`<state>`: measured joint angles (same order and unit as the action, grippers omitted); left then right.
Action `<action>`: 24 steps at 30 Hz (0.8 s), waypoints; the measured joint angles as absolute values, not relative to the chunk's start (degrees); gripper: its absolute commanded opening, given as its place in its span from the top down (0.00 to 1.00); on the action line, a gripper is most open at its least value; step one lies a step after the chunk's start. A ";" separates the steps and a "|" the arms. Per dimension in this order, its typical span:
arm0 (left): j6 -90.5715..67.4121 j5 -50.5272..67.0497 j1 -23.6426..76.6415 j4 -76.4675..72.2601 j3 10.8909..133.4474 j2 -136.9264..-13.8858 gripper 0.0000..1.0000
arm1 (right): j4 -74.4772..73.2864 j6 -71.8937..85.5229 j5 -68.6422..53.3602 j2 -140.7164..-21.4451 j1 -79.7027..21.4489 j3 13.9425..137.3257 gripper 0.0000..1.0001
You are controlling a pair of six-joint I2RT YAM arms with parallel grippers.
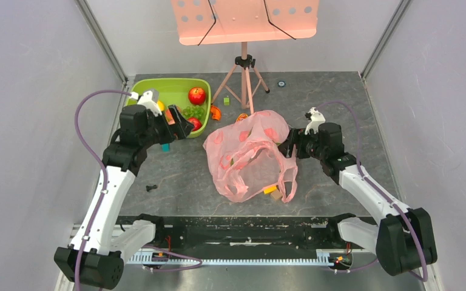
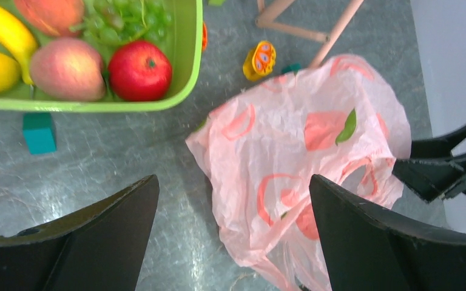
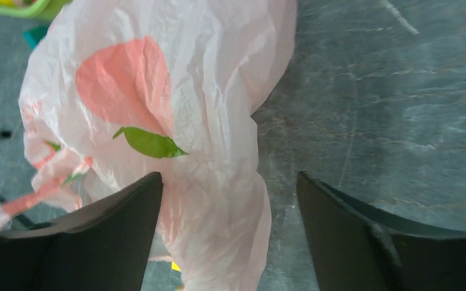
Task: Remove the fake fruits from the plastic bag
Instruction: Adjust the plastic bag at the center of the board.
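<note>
The pink plastic bag [image 1: 252,154] lies crumpled mid-table, handles toward the near edge; I cannot make out what is inside it. Fake fruits sit in the lime-green basin [image 1: 176,88]: a red apple [image 2: 139,70], a pinkish peach [image 2: 67,68], a banana [image 2: 6,30] and green grapes [image 2: 127,15]. My left gripper [image 1: 179,124] hovers open by the basin's near right corner, left of the bag [image 2: 303,157], with nothing between its fingertips [image 2: 233,182]. At the bag's right edge my right gripper [image 1: 288,145] is open, and a fold of the bag [image 3: 158,91] stands between its fingers [image 3: 229,179], ungripped.
A pink music stand's tripod [image 1: 244,79] stands just behind the bag. An orange slice toy [image 2: 260,59] lies by its legs. A teal block [image 2: 39,132] sits in front of the basin. Small yellow and tan cubes [image 1: 272,191] lie at the bag's near edge, and a black screw [image 1: 151,187] further left.
</note>
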<state>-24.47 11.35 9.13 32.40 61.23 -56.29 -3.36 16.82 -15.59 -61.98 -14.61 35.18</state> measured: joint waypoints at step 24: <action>-24.45 14.06 9.13 33.04 53.65 -47.33 0.00 | -4.91 13.91 -21.23 -41.67 -14.39 51.94 0.96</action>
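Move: The plastic bag's middle lies some 14 cm to the right hand's left, about level with it in reach and 8 cm lower, its right side already bunched at the open fingers. The yellow block is about 11 cm back, 7 cm left of this hand; the brown block, 14 cm back, 5 cm left; the butterfly toy, 16 cm ahead, 17 cm left. From the left hand, the bag's middle is about 19 cm right, level in reach and 22 cm down. The bag's right side is pinched as the right fingers shut fully, the hand edging about 2 cm left. The right hand then lifts it fast, some 24 cm up, drawing back about 4 cm late on while the fingers tip up some 35 degrees to just above level. The empty left hand, still open, drifts back 3.5 cm with a small dip. ##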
